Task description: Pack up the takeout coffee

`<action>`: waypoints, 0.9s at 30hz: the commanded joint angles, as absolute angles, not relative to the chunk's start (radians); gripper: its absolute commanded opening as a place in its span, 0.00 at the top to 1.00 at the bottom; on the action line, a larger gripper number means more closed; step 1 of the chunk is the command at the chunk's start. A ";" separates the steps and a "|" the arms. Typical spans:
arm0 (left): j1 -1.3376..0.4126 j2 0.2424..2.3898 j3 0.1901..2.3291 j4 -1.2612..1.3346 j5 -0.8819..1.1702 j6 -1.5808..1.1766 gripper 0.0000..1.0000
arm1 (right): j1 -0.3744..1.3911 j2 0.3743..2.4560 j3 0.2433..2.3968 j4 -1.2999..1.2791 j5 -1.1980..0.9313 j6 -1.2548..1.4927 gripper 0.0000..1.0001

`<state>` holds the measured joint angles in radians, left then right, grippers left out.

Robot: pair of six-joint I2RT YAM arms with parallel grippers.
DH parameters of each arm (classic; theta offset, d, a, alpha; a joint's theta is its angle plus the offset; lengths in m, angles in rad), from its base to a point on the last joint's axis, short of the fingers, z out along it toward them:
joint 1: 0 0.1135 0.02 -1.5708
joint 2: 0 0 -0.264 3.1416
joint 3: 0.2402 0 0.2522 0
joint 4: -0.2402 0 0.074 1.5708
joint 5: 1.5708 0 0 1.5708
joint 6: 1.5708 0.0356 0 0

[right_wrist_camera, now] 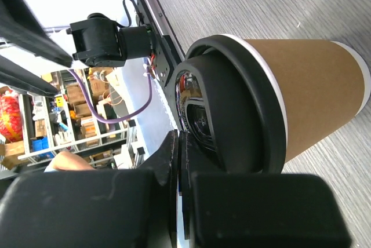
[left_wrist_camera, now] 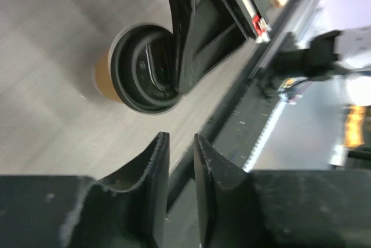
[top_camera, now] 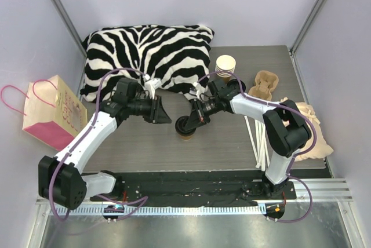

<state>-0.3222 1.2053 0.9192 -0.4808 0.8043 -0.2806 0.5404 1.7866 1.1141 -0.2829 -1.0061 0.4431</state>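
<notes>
The takeout coffee [top_camera: 185, 134] stands upright mid-table, a brown paper cup [right_wrist_camera: 307, 86] with a black lid [right_wrist_camera: 232, 109]. My right gripper [top_camera: 188, 123] is shut. Its joined fingers [right_wrist_camera: 174, 161] lie against the top of the lid, pressing down from above. The left wrist view shows the same lid [left_wrist_camera: 136, 80] with a right finger [left_wrist_camera: 191, 33] on it. My left gripper [top_camera: 165, 112] hovers just left of the cup, not touching it. Its jaws [left_wrist_camera: 181, 138] stand a narrow gap apart with nothing between them.
A pink-and-tan paper bag [top_camera: 55, 113] stands at the far left. A zebra cushion [top_camera: 148, 57] fills the back. Behind the right arm are a stack of lidless cups [top_camera: 226, 64] and a cardboard carrier [top_camera: 264, 84]. White straws [top_camera: 258, 138] and a beige bag [top_camera: 310, 129] lie right.
</notes>
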 commanded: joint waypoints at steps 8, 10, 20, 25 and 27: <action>-0.570 1.276 1.146 -0.632 0.387 0.020 0.87 | 0.526 1.835 1.094 -0.238 -0.977 0.459 0.99; -0.594 1.293 1.144 -0.624 0.367 0.034 0.88 | 0.523 1.839 1.094 -0.238 -0.974 0.460 0.99; -0.653 1.443 1.049 -0.541 0.307 0.086 0.94 | 0.515 1.865 1.088 -0.238 -0.965 0.453 0.99; -0.652 1.464 1.031 -0.584 0.298 0.112 0.97 | 0.512 1.865 1.088 -0.236 -0.953 0.454 0.99; -0.650 1.441 1.037 -0.600 0.310 0.107 0.97 | 0.512 1.864 1.088 -0.236 -0.956 0.454 0.99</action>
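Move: The coffee cup's black lid, on the standing cup, lies about 8 cm to the left gripper's right, 4 cm ahead and some 8 cm below. From that lid, the spare black lids sit roughly 19 cm farther out and 21 cm to the right, and the zebra pillow's middle about 26 cm farther out and 16 cm to the left. The right gripper's shut tips are already on the lid, whose middle is about 2 cm to their left, level fore and aft, 1 cm below. Shut the left gripper's part-open fingers as you swing it about 4 cm right towards the lid, then drop it some 10 cm, easing slightly back left, to bring the tips close to the rim's left, near side. Tip the fingers more steeply down on the way, turning the hand some 35 degrees overall. Keep the right gripper shut and still on the lid. ##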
